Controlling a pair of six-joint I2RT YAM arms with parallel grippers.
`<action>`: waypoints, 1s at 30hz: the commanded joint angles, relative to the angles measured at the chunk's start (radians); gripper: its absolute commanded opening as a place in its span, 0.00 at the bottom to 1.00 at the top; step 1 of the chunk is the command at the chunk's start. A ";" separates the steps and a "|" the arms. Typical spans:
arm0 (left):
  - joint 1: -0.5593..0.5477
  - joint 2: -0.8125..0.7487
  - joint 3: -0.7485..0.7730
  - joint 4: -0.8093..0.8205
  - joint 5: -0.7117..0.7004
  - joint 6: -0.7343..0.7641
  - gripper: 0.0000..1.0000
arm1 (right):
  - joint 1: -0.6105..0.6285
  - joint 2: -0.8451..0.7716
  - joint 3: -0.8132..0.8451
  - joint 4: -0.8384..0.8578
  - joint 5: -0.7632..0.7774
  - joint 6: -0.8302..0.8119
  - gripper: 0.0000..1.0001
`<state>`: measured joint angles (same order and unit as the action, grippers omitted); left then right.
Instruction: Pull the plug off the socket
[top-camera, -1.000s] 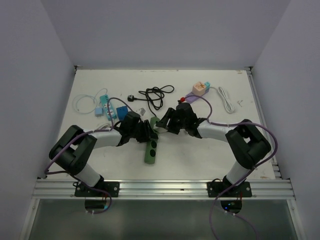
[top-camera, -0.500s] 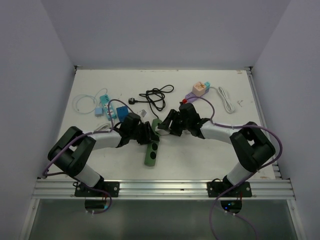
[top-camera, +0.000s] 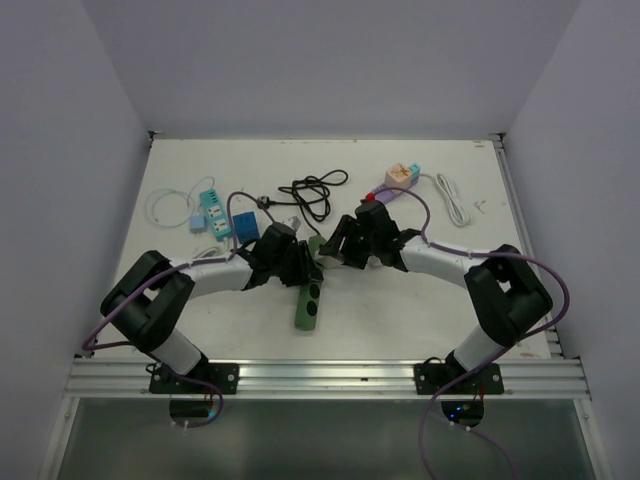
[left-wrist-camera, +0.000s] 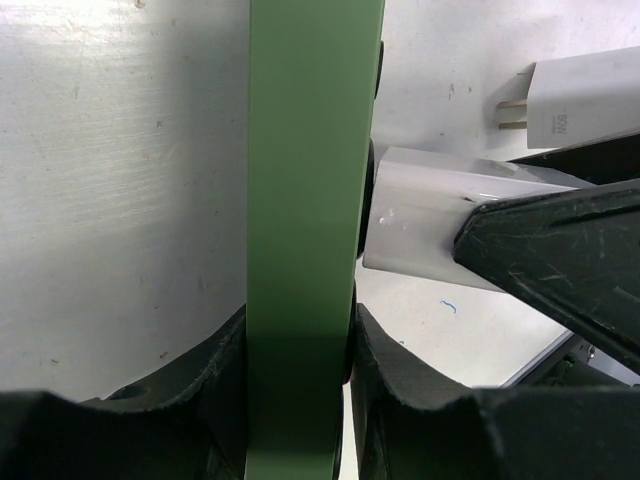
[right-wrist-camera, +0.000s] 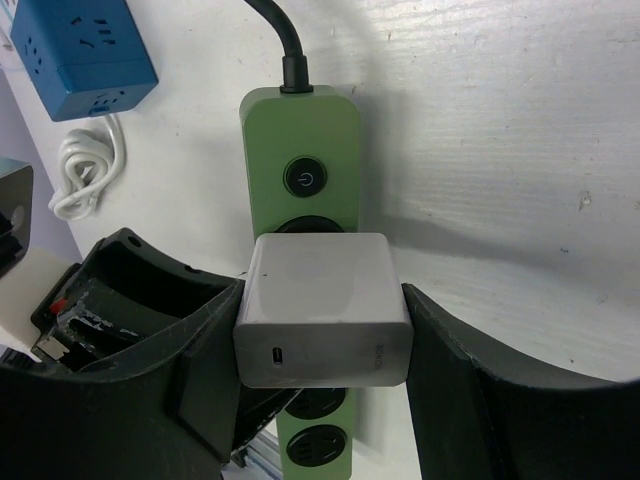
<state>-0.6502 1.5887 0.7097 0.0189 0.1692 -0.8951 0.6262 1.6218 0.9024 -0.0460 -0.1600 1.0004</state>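
The green socket strip (top-camera: 308, 302) lies mid-table. My left gripper (top-camera: 298, 268) is shut on its upper part; in the left wrist view the strip (left-wrist-camera: 305, 180) runs edge-on between the pads, gripper (left-wrist-camera: 298, 335). The plug, a white square charger (right-wrist-camera: 322, 310), sits against the strip's face (right-wrist-camera: 300, 135) below the round power button (right-wrist-camera: 305, 180). My right gripper (right-wrist-camera: 322, 335) is shut on the plug's two sides, gripper (top-camera: 330, 250). Seen from the left wrist, the plug (left-wrist-camera: 430, 205) touches the strip's side; its prongs are hidden.
A black cable (right-wrist-camera: 275, 35) leaves the strip's top end. Blue socket cubes (top-camera: 244, 223), a teal strip (top-camera: 210, 205) and a white cord (top-camera: 165, 205) lie at left. A coiled black cord (top-camera: 315, 190), a pink adapter (top-camera: 400, 177) and a loose white charger (left-wrist-camera: 590, 95) lie behind.
The left gripper and the strip's upper end have shifted a little to the right. The right gripper with the plug has edged slightly up and right. Both grips are unchanged.
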 joint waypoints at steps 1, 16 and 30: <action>0.041 0.048 -0.045 -0.189 -0.291 -0.036 0.00 | -0.023 -0.079 0.052 -0.014 -0.039 0.021 0.00; 0.205 0.004 -0.124 -0.134 -0.203 0.005 0.00 | -0.148 -0.125 -0.037 0.113 -0.220 -0.025 0.00; 0.212 0.001 -0.082 -0.131 -0.197 0.022 0.00 | -0.148 -0.135 0.052 0.006 -0.130 -0.126 0.00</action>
<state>-0.4473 1.5501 0.6453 0.0574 0.1093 -0.9241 0.4793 1.5314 0.8970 -0.0082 -0.3367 0.9470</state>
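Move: The left hand grips the green socket strip, whose middle lies some 3 cm behind it; the white plug meets the strip about 3 cm ahead of that hand, 4 cm to its right and 3 cm higher. From the right hand, which holds the plug, the strip's middle is about 5 cm back, 4 cm left and 4 cm below. A loose white charger lies 11 cm right of the right hand, 1 cm back. The blue cube stands 14 cm left and 9 cm ahead of the left hand. Rocking together first, the two hands tip the plug and the green strip against each other by several degrees, then part sharply. The left keeps its grip and sweeps the strip left about 7 cm and forward, turning it counter-clockwise some 15 degrees; the right, still pinching the white plug, draws it mostly up, and also right and forward, away from the socket. ##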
